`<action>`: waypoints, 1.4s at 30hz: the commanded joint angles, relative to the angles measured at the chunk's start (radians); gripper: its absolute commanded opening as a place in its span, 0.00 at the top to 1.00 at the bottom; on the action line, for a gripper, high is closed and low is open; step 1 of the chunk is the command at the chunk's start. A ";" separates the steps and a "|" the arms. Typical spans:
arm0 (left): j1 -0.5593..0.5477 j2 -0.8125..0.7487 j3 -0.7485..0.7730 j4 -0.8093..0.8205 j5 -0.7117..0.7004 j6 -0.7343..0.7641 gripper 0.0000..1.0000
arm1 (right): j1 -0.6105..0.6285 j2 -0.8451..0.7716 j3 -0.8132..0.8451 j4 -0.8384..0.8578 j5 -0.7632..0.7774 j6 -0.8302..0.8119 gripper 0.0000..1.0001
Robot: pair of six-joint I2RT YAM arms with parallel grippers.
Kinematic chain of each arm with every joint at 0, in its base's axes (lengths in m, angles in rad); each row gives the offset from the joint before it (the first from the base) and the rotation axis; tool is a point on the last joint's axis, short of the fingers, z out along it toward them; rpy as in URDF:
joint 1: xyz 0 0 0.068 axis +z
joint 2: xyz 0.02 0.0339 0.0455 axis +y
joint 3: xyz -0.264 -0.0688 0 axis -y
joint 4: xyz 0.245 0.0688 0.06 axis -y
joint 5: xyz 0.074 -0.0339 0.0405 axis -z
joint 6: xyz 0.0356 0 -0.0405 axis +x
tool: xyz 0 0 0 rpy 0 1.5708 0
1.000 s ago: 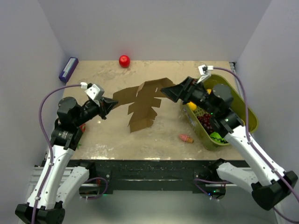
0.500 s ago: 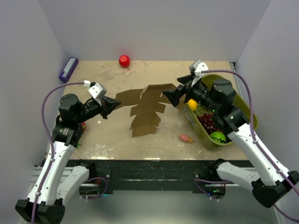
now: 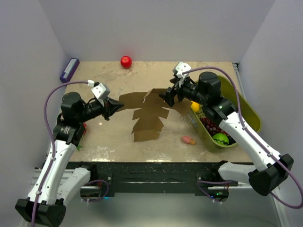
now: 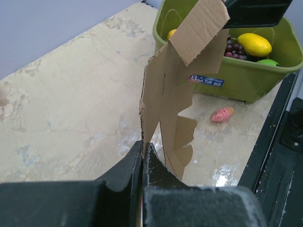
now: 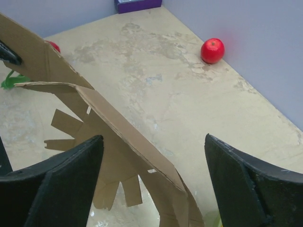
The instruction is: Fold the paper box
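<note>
The paper box (image 3: 147, 113) is a flat brown die-cut cardboard sheet with flaps, lifted off the table by its left end. My left gripper (image 3: 114, 106) is shut on that left edge; in the left wrist view the left gripper (image 4: 143, 147) pinches the sheet (image 4: 165, 99) edge-on. My right gripper (image 3: 167, 97) stands open over the sheet's right end. In the right wrist view the right gripper (image 5: 152, 139) has its fingers wide apart, and a raised fold of the cardboard (image 5: 113, 120) runs between them without touching either finger.
A green basket (image 3: 249, 107) of toy fruit stands at the right, right beside the sheet (image 4: 236, 81). A pink toy (image 3: 189, 140) lies in front of it. A red apple (image 3: 126, 61) and a purple box (image 3: 69, 70) sit along the back edge.
My right gripper has moved left and back, over the sheet's right end, still open. The sheet has shifted and still hangs in the air. The left gripper keeps its hold.
</note>
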 commanded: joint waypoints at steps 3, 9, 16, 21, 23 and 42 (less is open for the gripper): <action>0.008 0.025 0.052 0.006 0.059 0.028 1.00 | 0.016 0.041 0.106 -0.024 -0.079 -0.059 0.29; 0.008 0.071 0.069 0.010 0.125 0.024 1.00 | 0.020 0.065 0.130 -0.093 -0.125 -0.083 0.49; 0.008 0.100 0.074 0.047 0.111 0.010 0.79 | 0.020 0.050 0.135 -0.159 -0.114 -0.077 0.93; 0.008 0.094 0.008 0.058 -0.067 -0.078 0.04 | 0.019 -0.010 0.114 -0.128 -0.108 -0.008 0.98; 0.008 0.084 -0.031 0.064 -0.114 -0.123 0.00 | 0.022 -0.024 0.114 -0.136 -0.111 0.012 1.00; 0.005 0.044 -0.296 0.282 -0.113 -0.280 0.00 | 0.019 -0.045 0.150 -0.203 -0.197 0.107 1.00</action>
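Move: The paper box's right flap stands between the right hand's open fingers, its middle about 2 cm back and 2 cm right of them. The green tub is some 35 cm to the right hand's right, 5 cm farther out and 20 cm down. From the left hand, shut on the left flap, the box's middle lies about 14 cm right, 4 cm ahead and 3 cm below; its hanging tail is roughly 13 cm right, 6 cm back and 12 cm down. Edging barely 2 cm left, the right hand shuts its open fingers on the box's right flap and pinches it, then draws back about 5 cm, with a small lift. The left hand at first keeps its pinch on the left flap, then opens wide to let go, slips some 2 cm forward and drops about 10 cm, its fingers tipping downward. ##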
